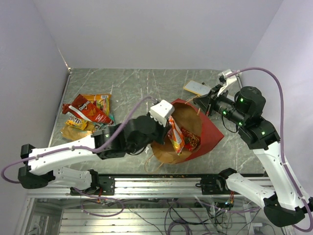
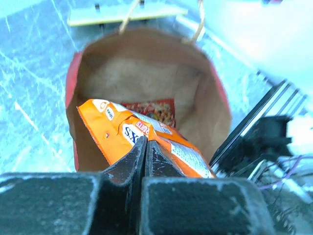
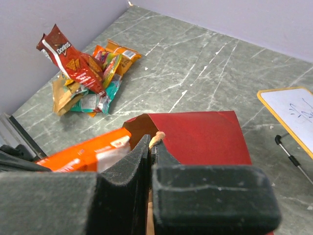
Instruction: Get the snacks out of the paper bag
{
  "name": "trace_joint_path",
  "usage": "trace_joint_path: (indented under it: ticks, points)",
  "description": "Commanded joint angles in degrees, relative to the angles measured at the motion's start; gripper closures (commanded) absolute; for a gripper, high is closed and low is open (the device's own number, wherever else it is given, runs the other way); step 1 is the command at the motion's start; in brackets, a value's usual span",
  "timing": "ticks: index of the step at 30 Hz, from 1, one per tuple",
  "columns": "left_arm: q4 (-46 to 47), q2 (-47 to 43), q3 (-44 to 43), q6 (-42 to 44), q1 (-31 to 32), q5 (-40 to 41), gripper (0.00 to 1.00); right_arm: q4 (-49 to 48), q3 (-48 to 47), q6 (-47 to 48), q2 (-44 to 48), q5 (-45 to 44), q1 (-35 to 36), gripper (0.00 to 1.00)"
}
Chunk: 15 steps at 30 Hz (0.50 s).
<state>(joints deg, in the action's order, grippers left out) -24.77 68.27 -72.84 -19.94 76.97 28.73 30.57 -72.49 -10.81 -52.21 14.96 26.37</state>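
The red paper bag [image 1: 208,134] lies on its side, its brown mouth toward the left arm; it also shows in the left wrist view [image 2: 205,98] and the right wrist view [image 3: 205,137]. My left gripper [image 2: 145,139] is shut on an orange chip packet [image 2: 117,137] at the bag's mouth; the packet also shows from above [image 1: 175,134] and in the right wrist view [image 3: 83,154]. A dark-red snack packet [image 2: 151,108] lies deeper inside. My right gripper [image 3: 152,142] is shut on the bag's tan handle [image 3: 157,138] at its rim. Several snacks [image 1: 85,115] lie piled at the left.
A white card with a yellow edge [image 1: 196,88] lies behind the bag, also in the right wrist view [image 3: 291,112]. The snack pile [image 3: 83,78] sits near the left wall. The metal rail [image 1: 161,186] runs along the table's near edge.
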Motion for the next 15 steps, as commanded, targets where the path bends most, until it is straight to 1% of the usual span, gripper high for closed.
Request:
trace_joint_path:
  ticks: [1,5,7,9,11,15]
  points:
    - [4.12,-2.62,-6.79,-2.20,-0.51,2.85,0.93,-0.54,0.41,2.01,1.43,-1.49,-0.01,1.00]
    - [2.36,-4.93,-10.56,-1.78,-1.51,7.16,0.93,-0.55,0.66,1.80,1.88,-1.92,0.04,1.00]
    - [1.47,-6.43,-12.28,-1.54,-3.96,6.86,0.93,-0.05,0.73,2.20,2.19,-1.83,0.00,1.00]
    - [-0.53,-6.95,-14.55,-1.74,-8.16,5.72,0.93,0.29,1.25,2.54,2.61,-2.09,0.00,1.00]
    - [-3.06,-6.65,-17.30,-1.57,-10.99,5.77,0.93,0.08,1.82,2.29,3.02,-2.54,0.00,1.00]
    - [-10.31,-3.19,-24.19,-0.50,-14.21,12.15,0.93,-0.60,2.10,1.06,3.49,-1.62,0.00,1.00]
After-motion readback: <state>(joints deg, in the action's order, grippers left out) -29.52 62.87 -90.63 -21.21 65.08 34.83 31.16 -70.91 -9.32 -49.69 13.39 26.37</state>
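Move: The snack pile, where the left hand will take the held orange snack, lies about 18 cm ahead of it, 32 cm left and 28 cm below. The paper bag's middle is roughly 5 cm ahead, 11 cm right and 20 cm down, with a red snack inside some 3 cm ahead, 13 cm right and 26 cm down. From the right hand, the snack pile is about 8 cm ahead, 46 cm left and 34 cm below. Still pinching the orange snack, the left hand lifts it 15 cm from the paper bag, increasingly swinging left and forward. ##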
